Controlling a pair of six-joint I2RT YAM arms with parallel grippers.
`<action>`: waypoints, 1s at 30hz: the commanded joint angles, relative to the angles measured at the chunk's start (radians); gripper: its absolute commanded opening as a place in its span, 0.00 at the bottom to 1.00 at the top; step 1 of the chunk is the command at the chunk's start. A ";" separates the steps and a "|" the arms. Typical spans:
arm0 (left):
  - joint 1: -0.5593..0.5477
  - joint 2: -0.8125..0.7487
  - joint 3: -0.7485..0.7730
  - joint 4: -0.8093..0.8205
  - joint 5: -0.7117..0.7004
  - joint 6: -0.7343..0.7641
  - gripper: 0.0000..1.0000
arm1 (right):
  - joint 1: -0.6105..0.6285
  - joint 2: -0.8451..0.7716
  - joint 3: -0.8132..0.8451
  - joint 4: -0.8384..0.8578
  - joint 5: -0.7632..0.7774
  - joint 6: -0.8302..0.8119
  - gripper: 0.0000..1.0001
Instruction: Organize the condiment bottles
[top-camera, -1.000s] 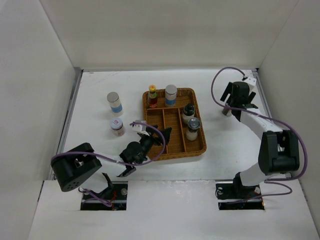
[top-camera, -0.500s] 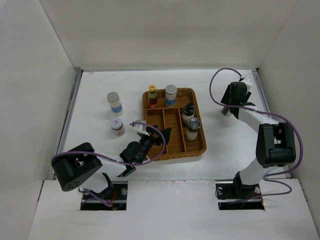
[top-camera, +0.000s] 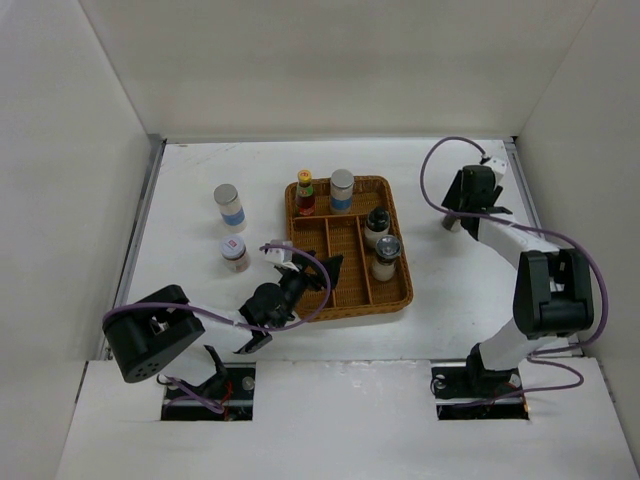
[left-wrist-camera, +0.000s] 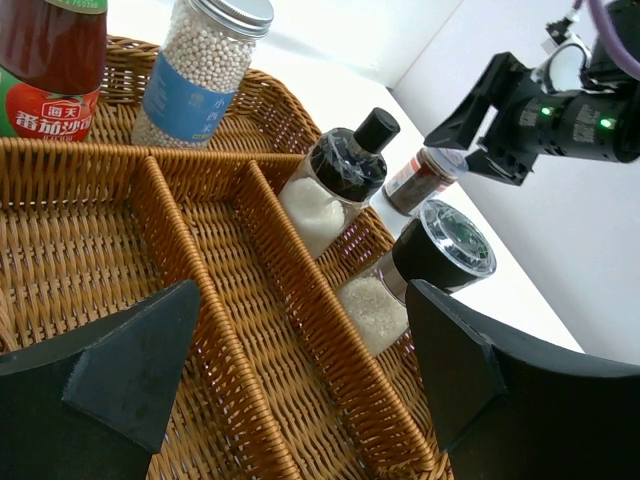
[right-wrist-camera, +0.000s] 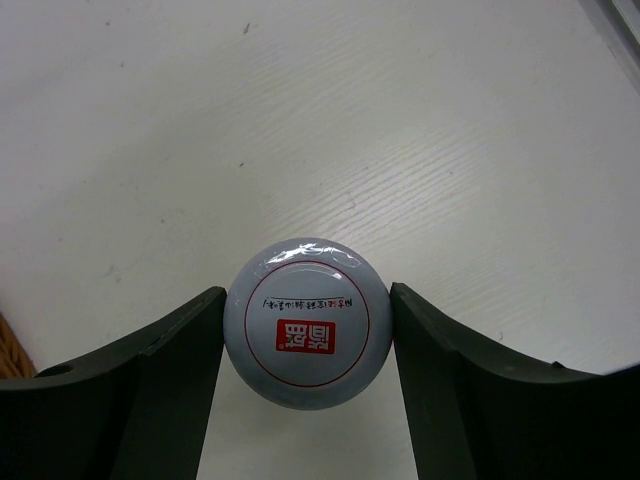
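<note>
The brown wicker tray (top-camera: 395, 290) holds the red yellow-capped sauce bottle (top-camera: 305, 192), a white blue-banded cylinder (top-camera: 342, 190), the dark black-capped bottle (top-camera: 377, 225) and a silver-lidded shaker (top-camera: 386, 257). These also show in the left wrist view: sauce bottle (left-wrist-camera: 50, 70), cylinder (left-wrist-camera: 195, 75), dark bottle (left-wrist-camera: 335, 180), shaker (left-wrist-camera: 430, 260). My left gripper (top-camera: 325, 270) (left-wrist-camera: 300, 300) is open and empty over the tray's near compartments. My right gripper (top-camera: 455, 212) (right-wrist-camera: 306, 295) is shut on a red-marked white-lidded jar (right-wrist-camera: 306, 323) (top-camera: 452, 224) standing on the table right of the tray.
Another white blue-banded cylinder (top-camera: 229, 207) and a small red-marked jar (top-camera: 235, 252) stand on the table left of the tray. White walls enclose the table on three sides. The tray's left and middle compartments (left-wrist-camera: 120, 260) hold nothing.
My right gripper has narrowed from wide open and closed around the white-lidded jar. The left arm and the bottles have not moved.
</note>
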 joint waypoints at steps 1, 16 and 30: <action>0.006 -0.015 -0.001 0.057 0.002 -0.012 0.84 | -0.009 -0.146 -0.012 0.063 -0.020 0.044 0.50; 0.006 -0.101 -0.009 0.048 0.007 -0.006 0.84 | 0.323 -0.509 0.131 -0.020 0.011 -0.025 0.52; 0.033 -0.518 -0.076 -0.152 -0.027 0.006 0.84 | 0.704 -0.164 0.359 0.072 0.034 -0.050 0.51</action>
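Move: My right hand already grips the small grey-lidded bottle. The tray's middle lies about 32 cm to its left, 7 cm nearer me. From that hand, the black-capped bottle stands about 25 cm left and 3 cm back, the blue-labelled jar in the tray some 35 cm left and 6 cm ahead. My empty left hand has the white-lidded jar about 23 cm left, 7 cm ahead, and the tray's middle 12 cm ahead, 6 cm right. I keep my grip on the bottle's lid and lift it off the table with my right hand, up some 25 cm, then swing it about 30 cm left and slightly back over the tray, starting to sink at the end while the wrist turns about 40 degrees counter-clockwise and its fingers level out. Midway my open left hand starts rising, about 9 cm, and drifts left. ##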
